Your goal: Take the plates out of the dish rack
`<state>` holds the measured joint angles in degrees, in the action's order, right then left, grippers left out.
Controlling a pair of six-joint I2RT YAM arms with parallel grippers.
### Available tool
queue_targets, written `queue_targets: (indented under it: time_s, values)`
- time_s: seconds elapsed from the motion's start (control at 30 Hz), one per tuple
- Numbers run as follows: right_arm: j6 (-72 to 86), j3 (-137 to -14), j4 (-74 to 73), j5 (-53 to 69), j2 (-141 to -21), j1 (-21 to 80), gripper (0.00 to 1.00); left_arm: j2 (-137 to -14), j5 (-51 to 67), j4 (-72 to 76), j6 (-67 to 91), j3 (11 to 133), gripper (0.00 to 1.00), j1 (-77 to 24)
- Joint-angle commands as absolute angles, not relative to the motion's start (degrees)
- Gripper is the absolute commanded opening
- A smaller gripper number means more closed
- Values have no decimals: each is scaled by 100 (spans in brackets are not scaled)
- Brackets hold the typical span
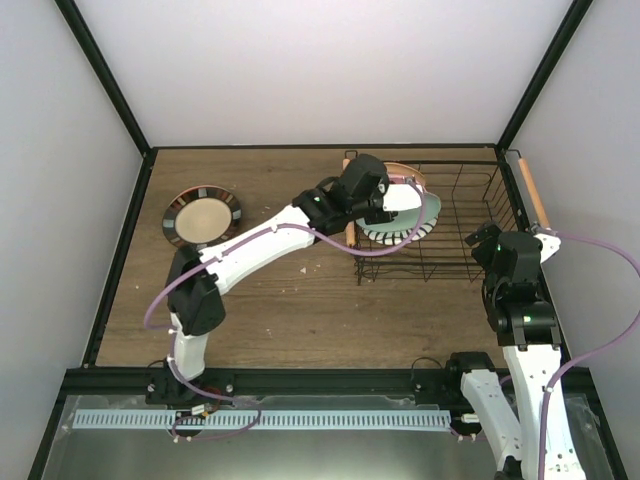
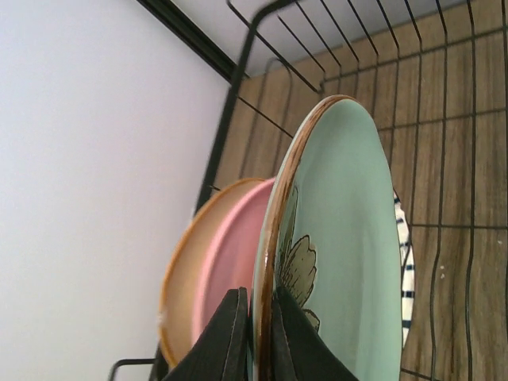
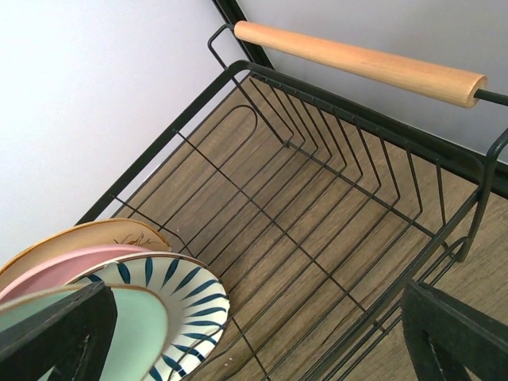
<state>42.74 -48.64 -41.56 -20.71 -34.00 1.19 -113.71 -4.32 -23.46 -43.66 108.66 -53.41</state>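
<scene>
The black wire dish rack (image 1: pixel 462 272) with wooden rod handles (image 3: pixel 361 63) stands at the back right of the table. Several plates stand on edge at its left end: a tan one (image 2: pixel 178 278), a pink one (image 2: pixel 230 254), a mint green one (image 2: pixel 341 238) and a white one with dark stripes (image 3: pixel 182 294). My left gripper (image 2: pixel 258 337) reaches into the rack from the left and is shut on the mint green plate's rim, one finger on each face. My right gripper (image 3: pixel 254 349) hangs open over the rack's right front corner, holding nothing.
A round plate (image 1: pixel 204 217) with a dark patterned rim and tan centre lies flat on the wooden table at the back left. The right half of the rack holds no plates. White walls and a black frame (image 1: pixel 120 250) enclose the table.
</scene>
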Motion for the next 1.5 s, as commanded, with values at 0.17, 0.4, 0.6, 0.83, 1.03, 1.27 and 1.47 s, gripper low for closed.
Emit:
queue_targets:
  time_s: [0.17, 0.4, 0.6, 0.83, 1.03, 1.27, 1.47]
  values:
    - [4459, -4742, -4124, -2019, -3357, 97, 100, -10173, -303, 137, -3906, 10403, 4, -5157]
    - [4492, -4677, -4122, -1946, -3353, 97, 100, -9621, -564, 2108, -2244, 10230, 4, -4026]
    - [4452, -4694, -4100, -1893, -3403, 96, 100, -9450, -1210, 1927, -524, 10444, 4, -2157]
    - [4397, -4699, -3973, -1821, -3522, 97, 100, -9189, -179, -190, 2524, 9775, 4, 27]
    - [4323, -4701, -3763, -1620, -3765, 97, 100, -8834, 1190, -286, 3646, 7958, 4, 1089]
    - [4268, -4709, -3696, -1563, -3850, 97, 100, -8605, 2119, 562, 4598, 6107, 4, 1613]
    - [4185, -4767, -3695, -1596, -3865, 97, 100, -8637, 2383, 844, 5065, 5228, 4, 1714]
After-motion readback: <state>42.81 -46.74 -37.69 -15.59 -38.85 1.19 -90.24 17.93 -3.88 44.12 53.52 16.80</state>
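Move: Across the table to the left lies the two-plate stack, dark striped plate on top: about 50 cm left of the left hand, 9 cm farther out and 26 cm below, while this hand already grips the mint plate's rim. The rack's left wooden handle is some 10 cm left, 8 ahead and 12 below; the blue-striped plate is about 6 ahead, 4 right and 17 below. From the right hand, the stack is roughly 71 cm left, 19 ahead and 26 below. Lifting the mint plate some 20 cm up out of the rack first, the left hand carries it about 55 cm left in an outward arc, then sinks steeply and draws back a little to the stack, net about 15 cm down. It keeps its pinch and rolls over roughly 130 degrees, bringing the standing plate face up. The open right hand eases about 3 cm forward and down over the rack. ##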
